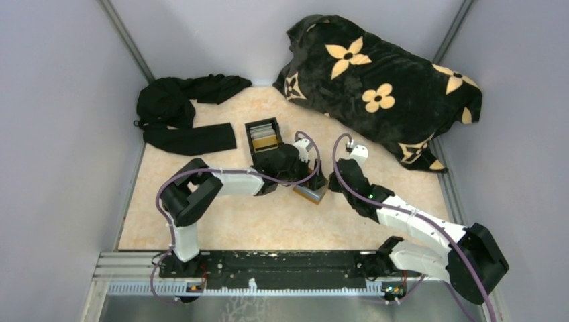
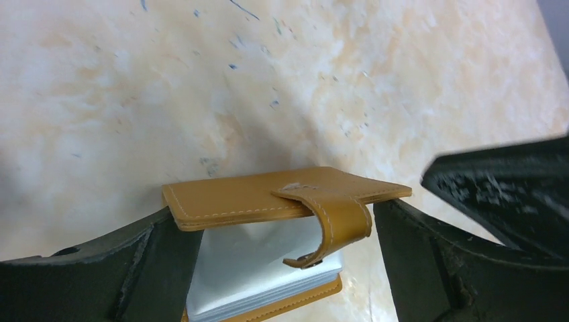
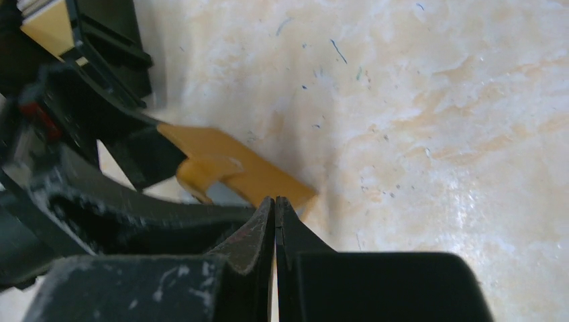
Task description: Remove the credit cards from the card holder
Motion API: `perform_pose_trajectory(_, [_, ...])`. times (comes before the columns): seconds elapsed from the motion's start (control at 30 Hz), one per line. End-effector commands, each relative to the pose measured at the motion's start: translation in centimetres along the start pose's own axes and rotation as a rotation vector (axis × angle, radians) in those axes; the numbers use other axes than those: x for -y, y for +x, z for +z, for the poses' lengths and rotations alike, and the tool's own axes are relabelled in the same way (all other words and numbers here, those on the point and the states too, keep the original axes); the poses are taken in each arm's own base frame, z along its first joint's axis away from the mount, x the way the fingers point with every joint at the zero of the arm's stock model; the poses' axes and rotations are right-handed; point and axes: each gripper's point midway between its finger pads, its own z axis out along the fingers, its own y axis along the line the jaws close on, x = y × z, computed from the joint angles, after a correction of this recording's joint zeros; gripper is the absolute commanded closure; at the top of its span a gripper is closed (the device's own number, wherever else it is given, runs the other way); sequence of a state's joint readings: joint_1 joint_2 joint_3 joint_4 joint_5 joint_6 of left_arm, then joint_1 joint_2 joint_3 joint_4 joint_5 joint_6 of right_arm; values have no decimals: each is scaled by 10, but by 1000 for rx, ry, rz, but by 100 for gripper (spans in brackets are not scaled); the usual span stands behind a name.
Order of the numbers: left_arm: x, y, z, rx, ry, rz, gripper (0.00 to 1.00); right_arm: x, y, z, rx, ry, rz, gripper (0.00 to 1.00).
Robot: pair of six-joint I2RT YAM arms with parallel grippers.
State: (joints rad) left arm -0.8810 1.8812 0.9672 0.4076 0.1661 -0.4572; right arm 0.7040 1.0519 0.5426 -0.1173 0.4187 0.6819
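Note:
The orange-tan card holder (image 1: 310, 193) lies mid-table with its top flap (image 2: 255, 198) lifted and its strap hanging loose. A stack of silvery credit cards (image 2: 255, 268) shows inside, under the flap. My left gripper (image 2: 275, 215) is open, and its black fingers (image 2: 154, 268) stand on either side of the holder. My right gripper (image 3: 275, 201) is shut with nothing between its jaws. Its tips sit at the corner of the holder's flap (image 3: 248, 168). Seen from above, the two grippers meet over the holder, the left gripper (image 1: 314, 180) beside the right gripper (image 1: 332, 184).
A black open-topped box (image 1: 263, 136) with tan and grey things in it stands just behind the left arm. Black clothing (image 1: 181, 111) lies at the back left. A flowered dark blanket (image 1: 382, 87) fills the back right. Grey walls close in both sides.

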Motion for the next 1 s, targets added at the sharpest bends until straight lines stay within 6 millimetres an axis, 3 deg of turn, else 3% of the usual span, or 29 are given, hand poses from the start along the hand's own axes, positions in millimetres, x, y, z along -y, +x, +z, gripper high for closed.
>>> perform_pose_trajectory(0.0, [-26,-10,7,-7,-157,77,2,8,-6,-7,47,1,9,100])
perform_pose_trajectory(0.37, [-38,-28,30,5,-165,29,4,18,15,1,3,0,-76,100])
perform_pose_trajectory(0.4, [-38,-29,31,4,-156,20,4,19,15,4,3,-5,-77,95])
perform_pose_trajectory(0.57, [-42,-25,32,-9,-144,4,5,23,-3,19,27,-51,-49,66])
perform_pose_trajectory(0.7, [-42,-19,34,-23,-131,0,5,17,-19,31,37,-53,-101,61])
perform_pose_trajectory(0.83, [-42,-20,34,-21,-128,4,5,-3,-28,41,40,-118,-120,61])
perform_pose_trajectory(0.97, [-41,-19,34,-25,-117,1,5,-11,-34,54,49,-135,-146,65])
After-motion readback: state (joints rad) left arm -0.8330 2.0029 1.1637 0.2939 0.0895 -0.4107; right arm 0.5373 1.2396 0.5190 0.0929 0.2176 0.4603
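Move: The card holder, flap up, already sits between the left hand's wide-spread fingers, its middle about 2 cm back, 1 cm left and 3 cm below the hand point. From that hand, the black card box stands some 14 cm ahead and 15 cm left, about 3 cm down. From the closed right hand the card holder lies roughly 8 cm left, level with it in reach, and 8 cm below. Left hand slides the card holder 5 cm forward; right sinks 4 cm, first back, then forward, opening partway. ##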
